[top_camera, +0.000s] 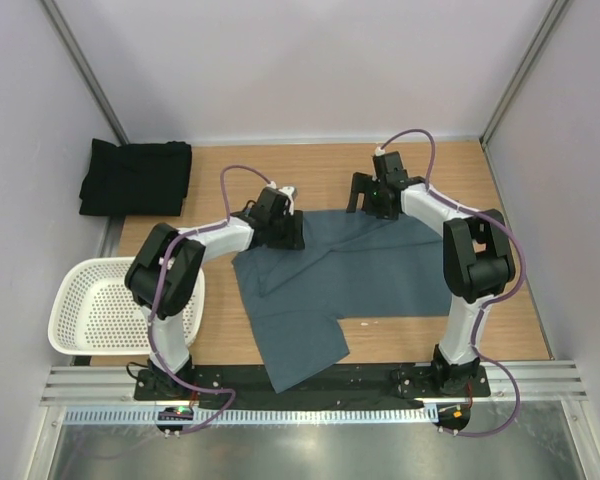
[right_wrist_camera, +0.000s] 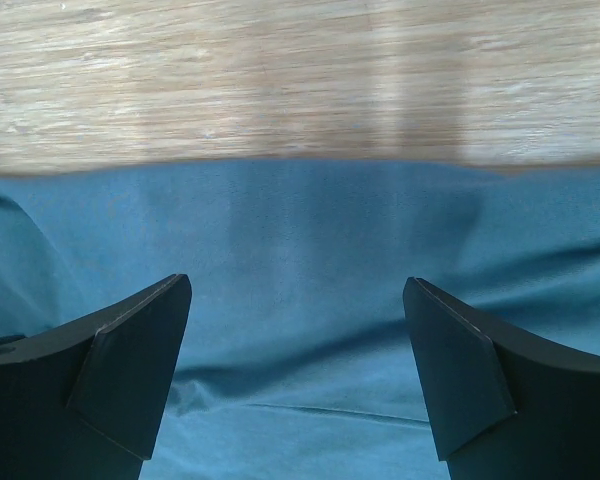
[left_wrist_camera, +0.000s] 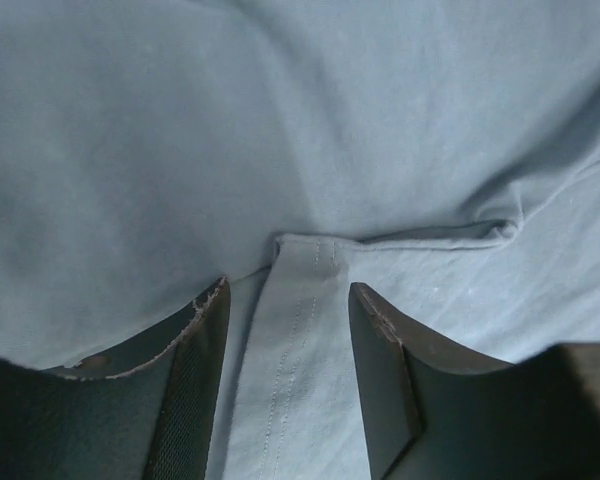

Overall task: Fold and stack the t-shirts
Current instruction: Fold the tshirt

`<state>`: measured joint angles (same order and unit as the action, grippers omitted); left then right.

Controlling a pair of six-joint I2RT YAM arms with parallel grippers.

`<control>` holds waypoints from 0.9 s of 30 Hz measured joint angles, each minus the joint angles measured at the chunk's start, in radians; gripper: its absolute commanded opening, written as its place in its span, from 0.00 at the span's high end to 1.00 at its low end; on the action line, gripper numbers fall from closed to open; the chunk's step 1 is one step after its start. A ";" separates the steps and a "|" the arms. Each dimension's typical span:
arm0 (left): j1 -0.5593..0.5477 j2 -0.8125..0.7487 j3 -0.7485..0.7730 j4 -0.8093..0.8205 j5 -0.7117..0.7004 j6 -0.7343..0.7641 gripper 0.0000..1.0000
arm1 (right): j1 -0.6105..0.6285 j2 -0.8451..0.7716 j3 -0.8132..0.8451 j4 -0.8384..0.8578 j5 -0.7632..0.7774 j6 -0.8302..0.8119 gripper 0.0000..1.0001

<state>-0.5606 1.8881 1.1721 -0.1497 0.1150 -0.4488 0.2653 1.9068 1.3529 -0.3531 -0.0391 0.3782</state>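
Observation:
The slate blue-grey t-shirt (top_camera: 350, 275) lies spread and partly folded over the middle of the wooden table, one part hanging toward the near edge. The black t-shirt (top_camera: 135, 178) lies folded at the back left corner. My left gripper (top_camera: 288, 235) is down on the blue-grey shirt's far left edge. In the left wrist view it (left_wrist_camera: 289, 285) is open, with a stitched hem strip (left_wrist_camera: 298, 340) lying between the fingers. My right gripper (top_camera: 372, 203) is at the shirt's far edge. In the right wrist view it (right_wrist_camera: 296, 282) is wide open over the cloth (right_wrist_camera: 300, 230).
A white perforated basket (top_camera: 80, 300) stands off the table's left near corner beside the left arm. Bare wood (right_wrist_camera: 280, 80) shows just beyond the shirt's far edge. Grey walls close in the back and both sides.

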 measured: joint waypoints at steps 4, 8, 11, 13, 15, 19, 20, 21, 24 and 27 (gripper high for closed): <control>0.000 -0.003 -0.040 0.053 0.026 -0.010 0.55 | 0.005 0.003 0.000 0.000 0.007 0.007 0.07; 0.000 -0.003 -0.051 0.075 0.046 -0.016 0.65 | 0.002 0.013 0.008 -0.002 0.013 0.013 0.07; 0.000 -0.003 -0.056 0.088 0.066 -0.020 0.77 | 0.000 0.039 0.030 -0.005 0.017 0.014 0.07; 0.000 -0.004 -0.057 0.093 0.074 -0.019 0.81 | 0.000 0.057 0.042 -0.007 0.018 0.014 0.07; 0.000 -0.007 -0.061 0.097 0.080 -0.020 0.85 | 0.000 0.071 0.051 -0.009 0.019 0.014 0.07; -0.007 -0.056 -0.099 0.101 0.084 -0.019 0.91 | 0.000 0.095 0.062 -0.014 0.032 0.014 0.08; -0.011 -0.077 -0.113 0.101 0.087 -0.015 0.92 | 0.000 0.097 0.063 -0.014 0.037 0.014 0.08; -0.018 -0.099 -0.126 0.102 0.088 -0.011 0.93 | 0.000 0.099 0.063 -0.015 0.038 0.014 0.08; -0.050 -0.162 -0.166 0.104 0.095 0.010 0.94 | 0.000 0.103 0.065 -0.016 0.045 0.013 0.08; -0.090 -0.193 -0.193 0.109 0.100 0.026 0.95 | 0.000 0.103 0.065 -0.018 0.050 0.013 0.08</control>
<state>-0.6502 1.6947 0.9794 -0.0406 0.2146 -0.4232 0.2657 2.0094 1.4178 -0.3714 0.0113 0.3916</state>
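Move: The left hand is right over the t-shirt's folded layer, about 2 cm above it; the shirt's near sleeve lies some 26 cm back and the basket about 16 cm back and 38 cm left. The right hand has the shirt's far edge about 3 cm ahead and 4 cm below, with the fold line some 6 cm back of the hand. Left fingers shut, then the hand draws back 6 cm and lifts; open right hand sinks 2.5 cm towards the shirt. ##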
